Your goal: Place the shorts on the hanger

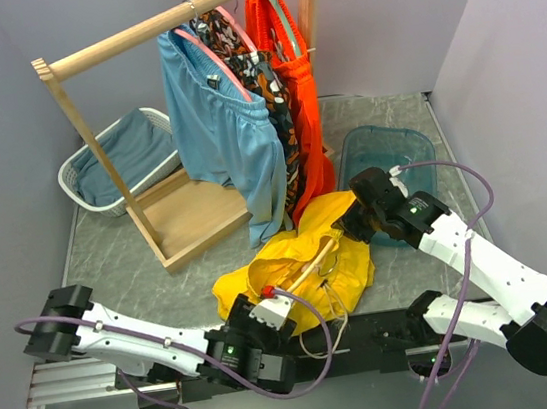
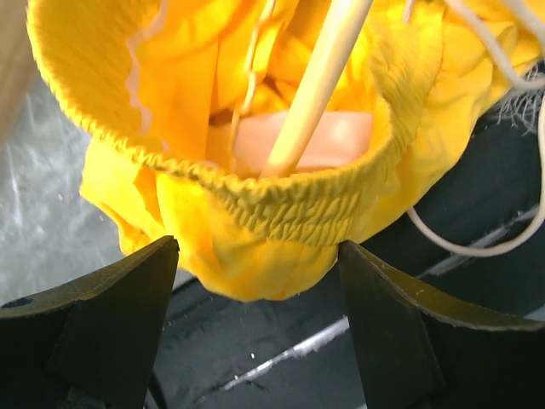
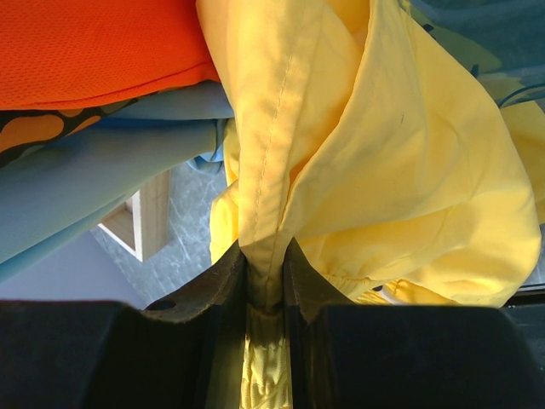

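The yellow shorts (image 1: 296, 260) lie bunched on the table's near middle, with the pale wooden hanger (image 1: 307, 269) poking out of their waistband. In the left wrist view the hanger's bar (image 2: 319, 85) runs down into the elastic waistband (image 2: 281, 213). My left gripper (image 2: 258, 281) stands open just below it; a fold of the shorts bulges between the fingertips without being pinched. It sits at the shorts' near edge (image 1: 269, 304). My right gripper (image 3: 264, 264) is shut on a seamed fold of the shorts (image 3: 383, 153), at their far right side (image 1: 354, 219). The white drawstring (image 2: 477, 247) trails toward the arm bases.
A wooden rack (image 1: 168, 19) behind carries light blue shorts (image 1: 223, 130), a patterned garment (image 1: 275, 103) and orange shorts (image 1: 296, 80). Its base (image 1: 195, 220) lies left of the yellow shorts. A white basket (image 1: 116, 160) stands far left, a teal tub (image 1: 388, 154) far right.
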Tool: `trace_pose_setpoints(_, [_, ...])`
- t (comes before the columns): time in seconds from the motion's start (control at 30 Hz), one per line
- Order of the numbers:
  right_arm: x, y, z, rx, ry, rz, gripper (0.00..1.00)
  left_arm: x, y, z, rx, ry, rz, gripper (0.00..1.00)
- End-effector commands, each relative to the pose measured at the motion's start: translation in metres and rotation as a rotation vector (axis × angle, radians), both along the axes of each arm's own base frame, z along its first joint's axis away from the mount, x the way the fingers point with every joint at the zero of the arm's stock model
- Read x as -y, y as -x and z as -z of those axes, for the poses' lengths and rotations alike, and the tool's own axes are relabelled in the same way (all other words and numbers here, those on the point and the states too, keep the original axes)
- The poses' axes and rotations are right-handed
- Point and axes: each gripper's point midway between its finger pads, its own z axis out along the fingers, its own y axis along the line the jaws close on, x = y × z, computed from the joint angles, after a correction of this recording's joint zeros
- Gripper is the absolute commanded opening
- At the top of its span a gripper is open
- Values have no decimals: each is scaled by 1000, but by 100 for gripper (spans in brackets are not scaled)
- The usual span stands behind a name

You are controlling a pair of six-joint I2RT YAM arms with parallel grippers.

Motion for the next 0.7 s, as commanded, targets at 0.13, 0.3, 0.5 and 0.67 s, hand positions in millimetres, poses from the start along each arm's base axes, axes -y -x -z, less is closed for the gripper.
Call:
trace_pose_setpoints(0.13, [-12,-2,-18,44,-65,-35,0,40,-6,-27,36,177,125,77])
trace_pose_setpoints(0.3, [-15,-1,-20,42,-76,-50,0,45,-8,-32,23,265,200,70])
trace_pose_setpoints(0.5, [-19,0,-27,56,-94,-74,0,48,-13,-19,37,264,216,70])
trace_pose_setpoints(0.67, [-19,3,-27,57,-100,-82,0,49,-21,-23,83,322,213,48])
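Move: The near-left edge of the yellow shorts' waistband is about 3 cm ahead of the left hand, 4 cm to its right and slightly below. The hanger's middle, its rod running inside the shorts, is some 8 cm ahead and 7 cm right; the drawstring loop is about 8 cm right and 3 cm back. From the right hand, which grips the shorts' far side, that near edge is roughly 12 cm back, 12 cm left and 5 cm lower. Rightward about 3.5 cm and a little forward, the left hand goes to the near waistband edge by the hanger's end, lifting about a centimetre and sinking again. The wrist turns some 10 degrees clockwise, its left side dipping as much, and the fingers partly close until they straddle the band, not yet pinching it. The right hand keeps its grip, nearly still. ##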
